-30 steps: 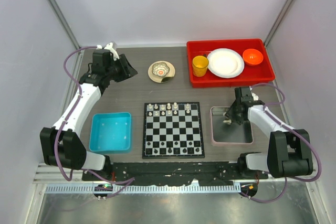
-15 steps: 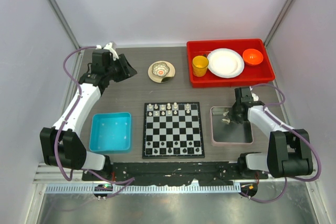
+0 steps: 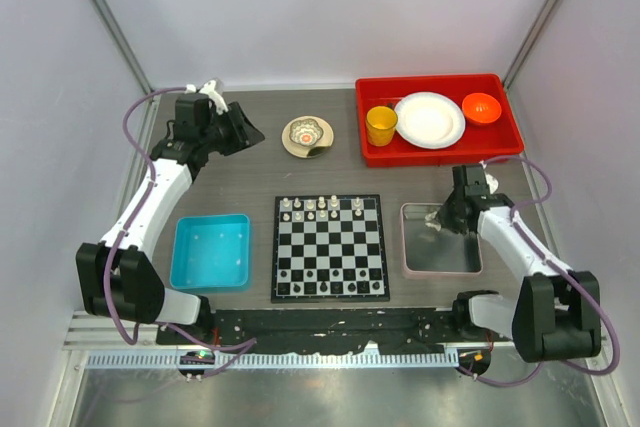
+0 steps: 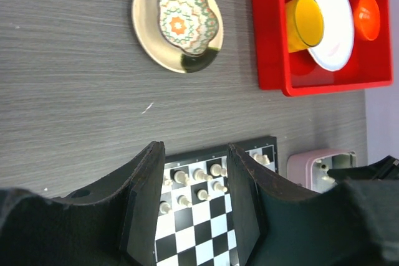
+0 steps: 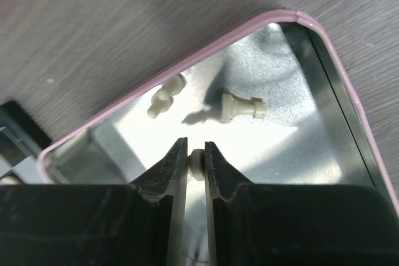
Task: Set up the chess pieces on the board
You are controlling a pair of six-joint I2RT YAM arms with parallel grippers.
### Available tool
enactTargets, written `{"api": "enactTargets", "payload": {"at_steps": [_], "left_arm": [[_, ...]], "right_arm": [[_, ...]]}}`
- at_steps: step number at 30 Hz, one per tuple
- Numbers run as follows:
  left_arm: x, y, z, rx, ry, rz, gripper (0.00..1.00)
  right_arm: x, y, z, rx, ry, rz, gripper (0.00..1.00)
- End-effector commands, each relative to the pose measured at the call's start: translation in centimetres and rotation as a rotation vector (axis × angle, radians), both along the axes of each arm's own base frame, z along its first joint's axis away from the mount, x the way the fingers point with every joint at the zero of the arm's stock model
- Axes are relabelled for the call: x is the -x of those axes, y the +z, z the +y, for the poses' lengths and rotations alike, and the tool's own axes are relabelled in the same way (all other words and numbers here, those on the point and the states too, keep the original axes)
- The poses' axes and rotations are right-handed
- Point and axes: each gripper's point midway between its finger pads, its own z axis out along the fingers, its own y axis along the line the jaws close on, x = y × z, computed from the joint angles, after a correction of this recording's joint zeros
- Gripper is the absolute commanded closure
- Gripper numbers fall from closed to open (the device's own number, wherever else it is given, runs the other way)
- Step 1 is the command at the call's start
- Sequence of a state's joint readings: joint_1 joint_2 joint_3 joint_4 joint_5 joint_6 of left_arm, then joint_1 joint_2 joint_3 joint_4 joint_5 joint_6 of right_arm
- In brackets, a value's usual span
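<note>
The board [image 3: 330,257] lies in the middle of the table, with several cream chess pieces [image 3: 320,209] standing on its far rows. To its right sits a grey tray with a pink rim [image 3: 450,259]. My right gripper [image 3: 440,219] is down inside it, shut on a small cream chess piece [image 5: 197,165] pinched at the fingertips [image 5: 196,154]. Two loose pieces [image 5: 242,108] [image 5: 164,99] lie on the tray floor [image 5: 299,147] just beyond the fingers. My left gripper [image 3: 245,132] hangs open and empty at the far left. Between its fingers the left wrist view shows the board [image 4: 199,235].
A blue bin [image 3: 210,252] stands left of the board. A red tray [image 3: 440,142] at the back right holds a yellow cup [image 3: 381,125], a white plate [image 3: 429,119] and an orange bowl [image 3: 481,107]. A patterned dish [image 3: 307,136] sits behind the board.
My right gripper's jaws have closed on a chess piece in the tray and the arm has shifted slightly. The left arm has not moved.
</note>
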State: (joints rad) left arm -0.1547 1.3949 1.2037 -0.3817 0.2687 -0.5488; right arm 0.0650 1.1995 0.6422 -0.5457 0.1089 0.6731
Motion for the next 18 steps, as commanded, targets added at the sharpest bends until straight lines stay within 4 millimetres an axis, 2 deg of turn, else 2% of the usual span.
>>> {"api": "enactTargets", "payload": {"at_steps": [1,4,6,9,11,12,14,15,17,18], "left_arm": [[-0.1,2.0,-2.4,0.102,-0.126,-0.08,0.52],[0.9,3.6,-5.2,0.168,-0.267,-0.139,0.53],[2.0,4.0,-7.4,0.184,-0.351,-0.149,0.53],[4.2,4.2,-11.0,0.183,-0.476,-0.17,0.53],[5.5,4.0,-13.0,0.167,-0.534,-0.177,0.53],[6.9,3.7,-15.1,0.158,-0.597,-0.177,0.53],[7.9,3.5,-16.6,0.141,-0.634,-0.18,0.52],[9.0,3.3,-18.2,0.137,-0.667,-0.175,0.52],[9.4,3.0,-19.8,0.127,-0.675,-0.166,0.52],[10.2,3.1,-21.1,0.131,-0.697,-0.163,0.52]], "right_arm": [[-1.8,5.1,0.8,-0.035,0.05,-0.158,0.99],[-2.5,8.2,3.4,-0.158,0.142,-0.29,0.99],[-3.1,10.3,4.4,-0.207,0.17,-0.38,0.99],[-3.4,11.8,5.4,-0.256,0.204,-0.417,0.99],[-3.4,12.1,5.9,-0.279,0.227,-0.42,0.99],[-3.4,12.2,6.1,-0.285,0.23,-0.42,0.99],[-3.3,12.3,6.0,-0.289,0.218,-0.426,0.99],[-3.1,12.1,6.0,-0.293,0.21,-0.421,0.99],[-2.9,12.1,6.0,-0.308,0.183,-0.421,0.99],[-2.6,11.8,6.1,-0.317,0.181,-0.414,0.99]]}}
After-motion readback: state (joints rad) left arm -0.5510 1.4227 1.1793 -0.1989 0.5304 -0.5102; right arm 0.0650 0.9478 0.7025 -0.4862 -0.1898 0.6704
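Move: The right hand already pinches a white chess piece just over the tray; the board's open squares at its far right lie about 23 cm left and 6 cm ahead. One loose piece is 5 cm ahead and 1 cm left, another 1 cm ahead and 3 cm right. From the high left hand, the held piece lies some 47 cm right, 14 cm back and 19 cm below; the plate 13 cm ahead, 12 cm right. Right hand lifts the pinched piece about 10 cm, drifting left, as left hand sweeps 20 cm right-back towards it. ##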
